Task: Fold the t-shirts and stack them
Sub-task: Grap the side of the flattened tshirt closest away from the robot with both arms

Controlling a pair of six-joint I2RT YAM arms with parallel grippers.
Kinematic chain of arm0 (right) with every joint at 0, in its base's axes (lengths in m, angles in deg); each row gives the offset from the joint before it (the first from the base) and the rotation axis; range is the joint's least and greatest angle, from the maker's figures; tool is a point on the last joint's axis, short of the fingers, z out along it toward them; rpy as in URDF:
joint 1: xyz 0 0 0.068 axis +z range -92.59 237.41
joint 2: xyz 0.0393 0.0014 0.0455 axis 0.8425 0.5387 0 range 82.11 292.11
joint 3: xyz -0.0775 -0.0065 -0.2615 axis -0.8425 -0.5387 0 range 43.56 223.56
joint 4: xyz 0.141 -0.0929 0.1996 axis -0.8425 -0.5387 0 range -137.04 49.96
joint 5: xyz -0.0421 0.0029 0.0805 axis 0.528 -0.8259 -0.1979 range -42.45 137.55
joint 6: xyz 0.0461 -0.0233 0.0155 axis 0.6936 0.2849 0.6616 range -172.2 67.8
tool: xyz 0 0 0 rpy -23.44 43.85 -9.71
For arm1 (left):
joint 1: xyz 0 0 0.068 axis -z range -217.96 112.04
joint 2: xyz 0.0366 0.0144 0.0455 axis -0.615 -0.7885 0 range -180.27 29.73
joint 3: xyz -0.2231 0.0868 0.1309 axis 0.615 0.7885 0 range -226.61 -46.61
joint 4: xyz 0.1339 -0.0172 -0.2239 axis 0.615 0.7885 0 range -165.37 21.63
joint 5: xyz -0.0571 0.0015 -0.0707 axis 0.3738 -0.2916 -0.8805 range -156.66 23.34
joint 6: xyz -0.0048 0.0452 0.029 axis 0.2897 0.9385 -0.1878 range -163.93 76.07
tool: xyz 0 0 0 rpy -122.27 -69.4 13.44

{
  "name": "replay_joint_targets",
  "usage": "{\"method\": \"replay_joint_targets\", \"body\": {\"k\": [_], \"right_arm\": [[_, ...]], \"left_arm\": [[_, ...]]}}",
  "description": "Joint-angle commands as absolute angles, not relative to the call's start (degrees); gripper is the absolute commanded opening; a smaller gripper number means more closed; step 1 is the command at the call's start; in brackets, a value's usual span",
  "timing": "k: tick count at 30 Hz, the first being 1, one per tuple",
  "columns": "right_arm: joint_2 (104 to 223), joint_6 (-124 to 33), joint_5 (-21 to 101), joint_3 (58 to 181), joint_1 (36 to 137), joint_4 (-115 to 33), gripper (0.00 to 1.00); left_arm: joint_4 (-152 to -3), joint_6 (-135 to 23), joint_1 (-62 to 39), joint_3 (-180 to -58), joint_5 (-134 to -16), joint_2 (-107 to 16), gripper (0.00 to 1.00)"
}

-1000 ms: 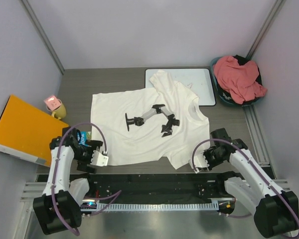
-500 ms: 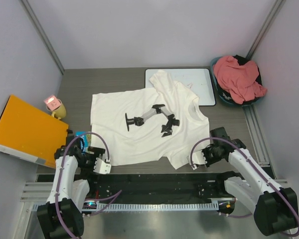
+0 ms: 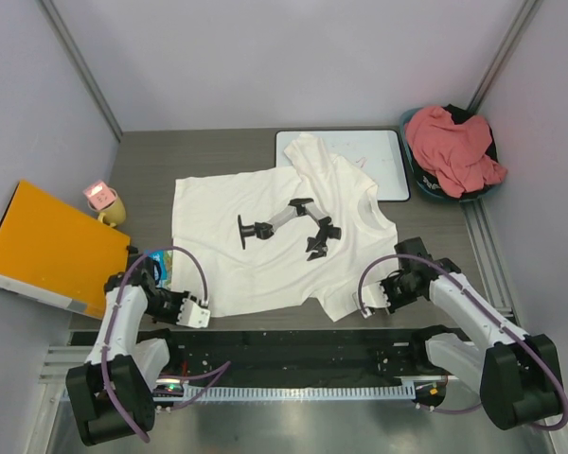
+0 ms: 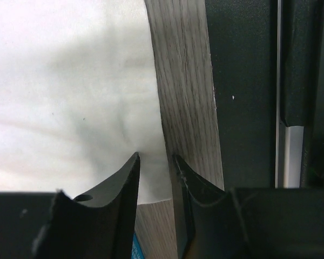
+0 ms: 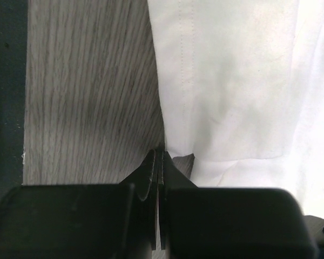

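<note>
The white t-shirt (image 3: pixel 265 255) lies spread flat on the table, a black robot-arm print on its chest. The salmon t-shirt (image 3: pixel 454 147) is bunched in a basket at the back right. My left gripper (image 3: pixel 201 312) sits at the white shirt's near left corner. In the left wrist view its jaws (image 4: pixel 155 157) stand a narrow gap apart with that corner of cloth (image 4: pixel 70 97) between them. My right gripper (image 3: pixel 364 305) is at the near right sleeve. In the right wrist view its jaws (image 5: pixel 161 152) are pressed together just beside the hem edge of the shirt (image 5: pixel 232 81).
A whiteboard (image 3: pixel 383 165) lies under the shirt's far sleeve. The teal basket (image 3: pixel 421 182) stands at the back right. An orange folder (image 3: pixel 43 246), a yellow mug (image 3: pixel 109 206) and a blue packet (image 3: pixel 157 265) sit on the left. A black rail (image 4: pixel 243 91) borders the near table edge.
The left gripper has moved in to the shirt's near left corner and its jaws have narrowed. The right gripper has shifted slightly at the sleeve edge and closed.
</note>
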State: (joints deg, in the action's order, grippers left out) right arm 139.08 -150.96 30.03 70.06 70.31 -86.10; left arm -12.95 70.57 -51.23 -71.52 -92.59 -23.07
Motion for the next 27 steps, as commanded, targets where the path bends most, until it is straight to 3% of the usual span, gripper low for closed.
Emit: {"method": "replay_joint_targets", "body": {"k": [1,9,13,14,17,19,21,24,27], "right_arm": [[140.12,-150.29,31.02,72.21,70.68,-84.34,0.01],[142.75,-149.24,31.64,73.09,70.77,-83.55,0.01],[143.37,-148.09,31.38,73.36,70.68,-81.88,0.01],[143.46,-147.83,31.38,73.44,70.68,-81.70,0.01],[143.72,-147.04,32.08,74.06,70.77,-81.44,0.01],[143.98,-146.25,32.52,74.50,70.77,-81.26,0.11],[144.34,-145.37,32.61,75.20,70.68,-80.82,0.32],[145.13,-145.45,32.61,75.55,70.68,-80.99,0.42],[146.26,-147.03,32.34,75.38,70.68,-81.35,0.39]], "left_arm": [[-10.50,101.09,-51.58,-72.09,-91.18,-24.59,0.30],[-9.18,102.14,-51.49,-73.33,-90.65,-26.08,0.29],[-11.11,103.29,-51.49,-71.58,-91.00,-25.56,0.12],[-11.73,103.20,-51.58,-71.14,-91.35,-25.30,0.02],[-13.05,103.02,-51.58,-70.08,-91.44,-24.50,0.00],[-12.88,102.85,-51.49,-70.08,-91.53,-24.68,0.00],[-13.31,102.50,-51.49,-70.08,-92.32,-24.77,0.00],[-14.28,102.06,-51.49,-69.99,-93.55,-24.68,0.00],[-15.07,101.88,-51.49,-70.34,-93.91,-25.20,0.00]]}}
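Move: The left hand, about 1 cm above the cloth, already has its part-open fingers around the t-shirt's near edge; the shirt's near-left corner lies about 2 cm to its left. The visible end of the blue book stands some 10 cm ahead and 3 cm left, the orange box about 13 ahead and 26 left. For the right hand, the near sleeve's cuff corner is at the shut fingertips, roughly 1 cm ahead and level sideways, 1 cm below; the black print's near end lies about 12 cm ahead and 15 left. The left fingers pinch the t-shirt's near edge beside its left corner, shutting completely while that hand stays almost in place, easing back about half a centimetre. The right hand slides forward about 2.5 cm at the cuff corner with its fingers shut, then spreads them to nearly half open late on, turning slightly clockwise and rising a touch. ##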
